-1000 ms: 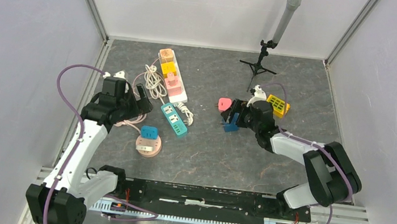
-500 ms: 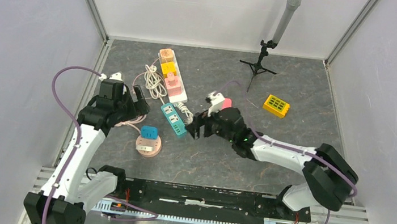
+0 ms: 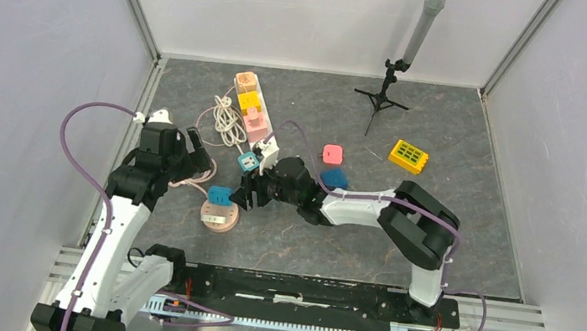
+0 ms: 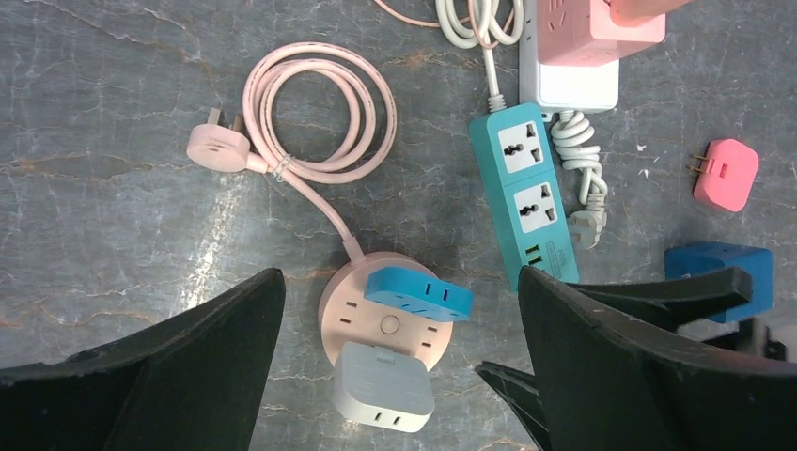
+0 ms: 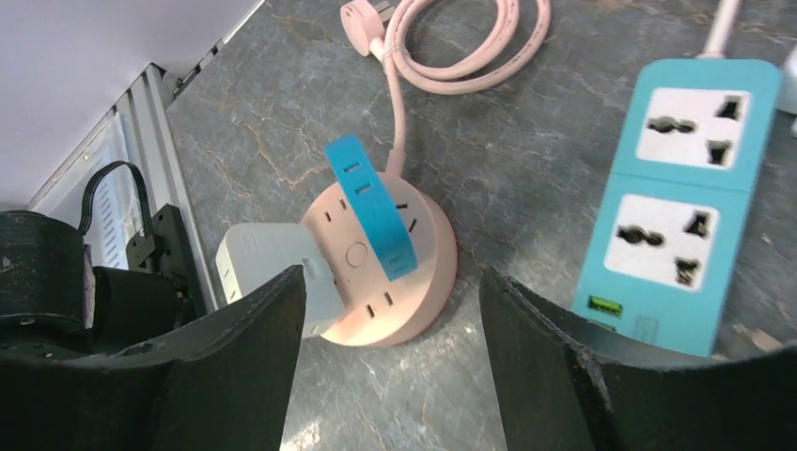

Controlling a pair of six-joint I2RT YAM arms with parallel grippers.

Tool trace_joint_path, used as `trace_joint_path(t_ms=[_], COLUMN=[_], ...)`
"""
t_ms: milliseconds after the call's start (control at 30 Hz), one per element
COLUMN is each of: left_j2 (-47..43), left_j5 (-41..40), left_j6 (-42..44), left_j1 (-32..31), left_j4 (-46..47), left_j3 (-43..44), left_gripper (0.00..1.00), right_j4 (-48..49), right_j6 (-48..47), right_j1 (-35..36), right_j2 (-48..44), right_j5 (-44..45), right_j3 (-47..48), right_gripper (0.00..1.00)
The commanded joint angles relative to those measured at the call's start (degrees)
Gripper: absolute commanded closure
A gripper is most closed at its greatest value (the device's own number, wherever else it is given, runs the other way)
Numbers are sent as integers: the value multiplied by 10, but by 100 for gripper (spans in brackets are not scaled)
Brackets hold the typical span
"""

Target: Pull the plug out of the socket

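Observation:
A round pink socket (image 3: pixel 219 215) lies on the grey table with a blue plug (image 3: pixel 220 195) and a pale grey plug (image 3: pixel 218 225) stuck in its top. In the left wrist view the socket (image 4: pixel 376 324) carries the blue plug (image 4: pixel 418 293) and the grey plug (image 4: pixel 383 387). My left gripper (image 4: pixel 399 272) hangs open above them. My right gripper (image 3: pixel 246 193) is just right of the socket, open and holding nothing. In its own view the right gripper (image 5: pixel 391 274) frames the socket (image 5: pixel 418 282), the blue plug (image 5: pixel 371 207) and the grey plug (image 5: pixel 263 268).
A teal power strip (image 5: pixel 672 207) lies right of the socket. A white strip (image 3: pixel 256 114) with plugs sits behind. A loose blue plug (image 3: pixel 334 177) and a loose pink plug (image 3: pixel 331 153) lie mid-table. A yellow block (image 3: pixel 408 156) and a tripod (image 3: pixel 389 84) stand far right.
My right gripper let go of a blue plug at mid-table, swung left to the round socket, and its jaws narrowed somewhat. The left arm barely shifted.

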Motion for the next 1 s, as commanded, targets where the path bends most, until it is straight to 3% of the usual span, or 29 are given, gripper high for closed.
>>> trace_joint_path(t_ms=[0, 333, 400, 533, 600, 967], left_j2=[-12, -5, -3, 1, 6, 50], left_j5=[-12, 19, 22, 42, 60, 168], left_j6=[-16, -20, -20, -23, -24, -47], left_j1=[2, 2, 2, 2, 2, 2], left_j4=[-4, -13, -18, -19, -10, 25], left_j3=[14, 7, 8, 7, 1, -45], left_gripper=[0, 0, 0, 0, 0, 1], right_j4=[60, 118, 127, 133, 134, 167], right_j6=[10, -8, -11, -17, -24, -27], right_j1=[3, 10, 10, 10, 10, 18], right_j2=[45, 108, 107, 79, 57, -77], right_j5=[-68, -105, -105, -65, -32, 151], right_j3=[60, 89, 86, 54, 24, -168], right_gripper=[29, 39, 49, 82, 88, 94])
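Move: The right hand's open fingers point left at the light-blue plug, whose middle is about 5 cm left, 1 cm back and 2 cm lower. It stands on the round pink socket, centred some 5 cm left and 4 cm back; the white adapter on it is roughly 6 cm left and 6 cm back. The teal strip lies about 6 cm ahead and 3 cm right. From the left hand the plug is around 2 cm back, 2 cm right and 10 cm below. Leftward first, by about 4.5 cm and sinking slightly, the right hand brings its open fingers around the light-blue plug, then shuts them to pinch its right end. Keeping that grip, it pulls some 7 cm back to the right, roughly level, turning about 10 degrees clockwise. The open left hand, late on, sinks and shifts right about 3 cm each, tipping down a little. ##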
